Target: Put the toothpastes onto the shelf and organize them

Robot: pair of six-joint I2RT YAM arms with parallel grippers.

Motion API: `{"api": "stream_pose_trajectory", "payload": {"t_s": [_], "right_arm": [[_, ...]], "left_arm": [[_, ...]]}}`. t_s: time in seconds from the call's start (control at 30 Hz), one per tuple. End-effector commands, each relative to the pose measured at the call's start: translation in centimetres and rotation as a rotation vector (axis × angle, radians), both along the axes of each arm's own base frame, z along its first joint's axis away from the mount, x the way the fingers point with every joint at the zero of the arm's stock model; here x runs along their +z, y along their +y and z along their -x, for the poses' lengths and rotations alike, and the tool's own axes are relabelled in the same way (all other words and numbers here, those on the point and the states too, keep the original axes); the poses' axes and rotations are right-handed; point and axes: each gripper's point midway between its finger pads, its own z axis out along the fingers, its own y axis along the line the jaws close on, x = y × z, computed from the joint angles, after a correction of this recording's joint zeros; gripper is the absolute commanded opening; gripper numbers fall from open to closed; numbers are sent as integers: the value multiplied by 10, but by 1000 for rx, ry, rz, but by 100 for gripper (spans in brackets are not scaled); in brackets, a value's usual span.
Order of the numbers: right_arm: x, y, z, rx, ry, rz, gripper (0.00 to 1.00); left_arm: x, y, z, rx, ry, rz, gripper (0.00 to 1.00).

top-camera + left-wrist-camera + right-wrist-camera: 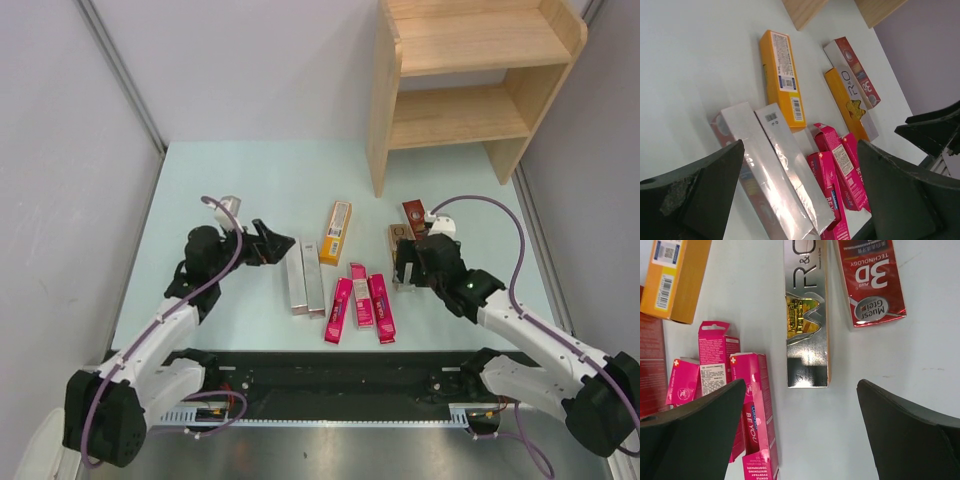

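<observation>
The toothpastes lie flat on the pale table between my arms. Two silver cartons lie side by side, and an orange one is beyond them. Three pink ones cluster at the centre. A gold-tan carton and a dark red one lie to the right. The wooden shelf stands at the far right with both boards bare. My left gripper hovers open just left of the silver cartons. My right gripper hangs open over the gold-tan carton and right of the pink ones.
Grey walls close in the table on the left, back and right. The shelf's near side panel stands just beyond the cartons. A black rail runs along the near edge between the arm bases.
</observation>
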Motion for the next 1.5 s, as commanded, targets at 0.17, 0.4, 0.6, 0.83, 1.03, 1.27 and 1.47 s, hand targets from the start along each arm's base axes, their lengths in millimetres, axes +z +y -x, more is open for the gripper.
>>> {"api": "stream_pose_trajectory", "payload": {"t_s": [0.17,0.4,0.6,0.83,1.03,1.27,1.47], "right_arm": [[0,38,15,117,70,-76,90],[-23,67,55,195,160,-42,82],[-45,71,73,183,226,-5,74],[-57,64,84,173,262,9,70],[-78,59,96,171,315,30,65],[-87,62,107,187,339,13,64],[-92,67,112,205,348,14,64]], "left_arm": [[41,-39,-2,-85,-49,-58,99],[31,-58,5,-142,3,-34,100],[28,-66,9,-179,22,-4,100],[22,-65,10,-179,39,-17,100],[16,-66,9,-179,57,-17,100],[11,-70,11,-198,69,-9,100],[2,-71,11,-201,104,-12,100]]}}
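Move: The rightmost pink toothpaste lies about 5 cm back and 7 cm to the left of my right hand, some 11 cm below it. The middle pink one stands about 5 cm to the left of that and 3 cm farther out, at the same height. The silver toothpaste is about 7 cm ahead of my right hand and 1 cm to its left. From my left hand the rightmost pink box lies about 20 cm to the right, 5 cm back and 16 cm below. I draw my right hand back about 11 cm from over the silver toothpaste, first also swinging left some 6 cm, then sinking more to make about 9 cm down, to the near end of the rightmost pink box. The wrist tips down about 20 degrees and turns a little counter-clockwise while the fingers narrow to roughly two-thirds open. My empty left hand shifts about 6 cm right towards the pink boxes, rising briefly and coming down again, fingers wide open. ##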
